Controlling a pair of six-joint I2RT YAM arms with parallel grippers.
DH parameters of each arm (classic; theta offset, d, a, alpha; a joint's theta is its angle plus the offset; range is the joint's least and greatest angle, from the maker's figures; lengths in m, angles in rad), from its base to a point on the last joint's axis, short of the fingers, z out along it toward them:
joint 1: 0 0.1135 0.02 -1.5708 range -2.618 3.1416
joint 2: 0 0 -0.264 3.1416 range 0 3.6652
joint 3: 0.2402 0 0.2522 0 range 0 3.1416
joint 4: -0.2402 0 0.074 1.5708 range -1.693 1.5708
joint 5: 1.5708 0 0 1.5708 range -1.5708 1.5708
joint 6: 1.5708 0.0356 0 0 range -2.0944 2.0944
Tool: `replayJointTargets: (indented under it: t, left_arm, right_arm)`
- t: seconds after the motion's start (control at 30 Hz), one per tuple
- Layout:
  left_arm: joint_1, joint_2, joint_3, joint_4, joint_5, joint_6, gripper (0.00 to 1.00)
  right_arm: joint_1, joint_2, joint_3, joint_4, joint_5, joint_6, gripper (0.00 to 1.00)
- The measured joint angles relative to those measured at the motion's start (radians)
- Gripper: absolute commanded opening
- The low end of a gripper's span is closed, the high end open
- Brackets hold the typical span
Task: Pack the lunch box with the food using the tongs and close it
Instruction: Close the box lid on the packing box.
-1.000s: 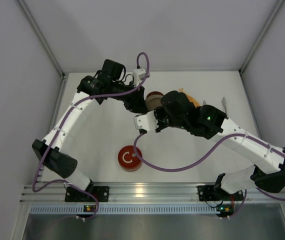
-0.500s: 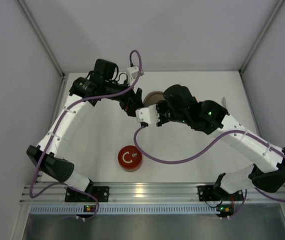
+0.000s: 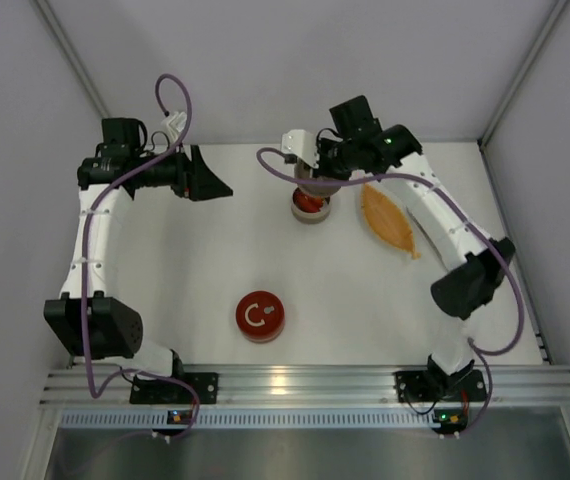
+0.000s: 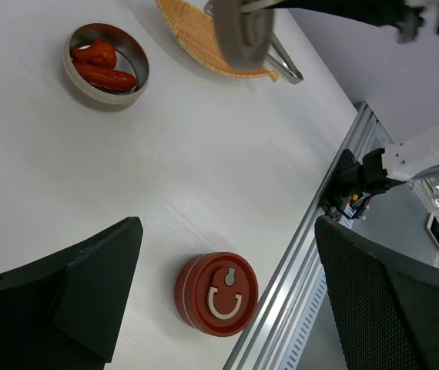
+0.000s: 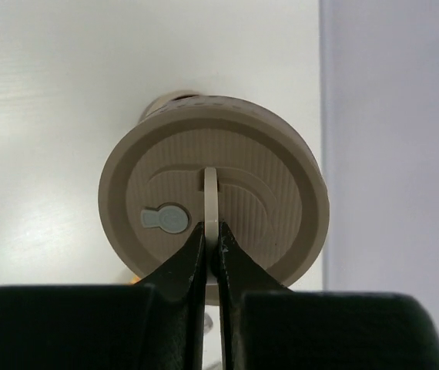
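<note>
The lunch box is a round metal tin [image 3: 311,213] [image 4: 81,79] standing open at the back centre, with red food [image 4: 105,75] [image 3: 308,201] inside. My right gripper [image 5: 212,240] [image 3: 317,168] hovers over it, shut on the upright handle of the beige lid [image 5: 281,208] [image 4: 242,31]; only a bit of the tin's rim [image 5: 167,100] shows behind the lid. The grey tongs [image 4: 284,63] lie beside the orange leaf-shaped dish [image 3: 387,218] [image 4: 192,35]. My left gripper [image 4: 227,231] [image 3: 208,180] is open and empty, high at the back left.
A closed red tin [image 3: 259,316] [image 4: 216,293] sits near the front centre. The aluminium rail [image 3: 295,384] runs along the near edge. Grey walls close in the back and both sides.
My left gripper has opened and swung away to the back left. My right arm has swung to the back with the beige lid, uncovering the tin and the orange dish.
</note>
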Motion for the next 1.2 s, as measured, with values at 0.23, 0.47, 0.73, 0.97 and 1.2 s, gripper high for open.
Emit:
replayJointTargets:
  t: [0.23,0.47,0.73,0.97,1.2]
  left_arm:
    - [0.004,-0.078,-0.262,0.133,0.046,-0.053,0.98]
    - [0.005,-0.126,-0.326,0.171,0.056,-0.051,0.98]
    - [0.005,-0.153,-0.380,0.194,0.072,-0.046,0.98]
    - [0.005,-0.156,-0.416,0.195,0.072,-0.042,0.98]
    - [0.005,-0.156,-0.416,0.194,0.072,-0.022,0.98]
  right_arm:
    - [-0.079,0.348,0.156,-0.003,-0.092,0.127,0.00]
    - [-0.101,0.504,0.193,0.012,-0.095,0.204,0.00]
    - [-0.103,0.554,0.235,0.112,-0.085,0.254,0.00]
    - [-0.102,0.599,0.248,0.173,-0.075,0.257,0.00]
    - [-0.103,0.599,0.247,0.172,-0.075,0.245,0.00]
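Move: The uncovered lunch box with the red food, which the grey lid in the right hand is bound for, stands about 9 cm ahead of that hand, 2 cm to its left and 24 cm below. The wicker basket lies some 22 cm to the right of the box and 3 cm nearer the base; the closed red-lidded box stands some 29 cm nearer and 12 cm left of it. From the empty left hand the open box is about 14 cm ahead, 17 cm right and 27 cm down. The grey lid, still pinched by its handle, is brought down onto the open lunch box by the right hand: a fast drop of about 18 cm while reaching forward, then a nearly level slide forward and a last small dip, as the wrist tips down some 20 degrees and turns a little clockwise. The open left hand sinks about 6 cm and eases back, touching nothing. ##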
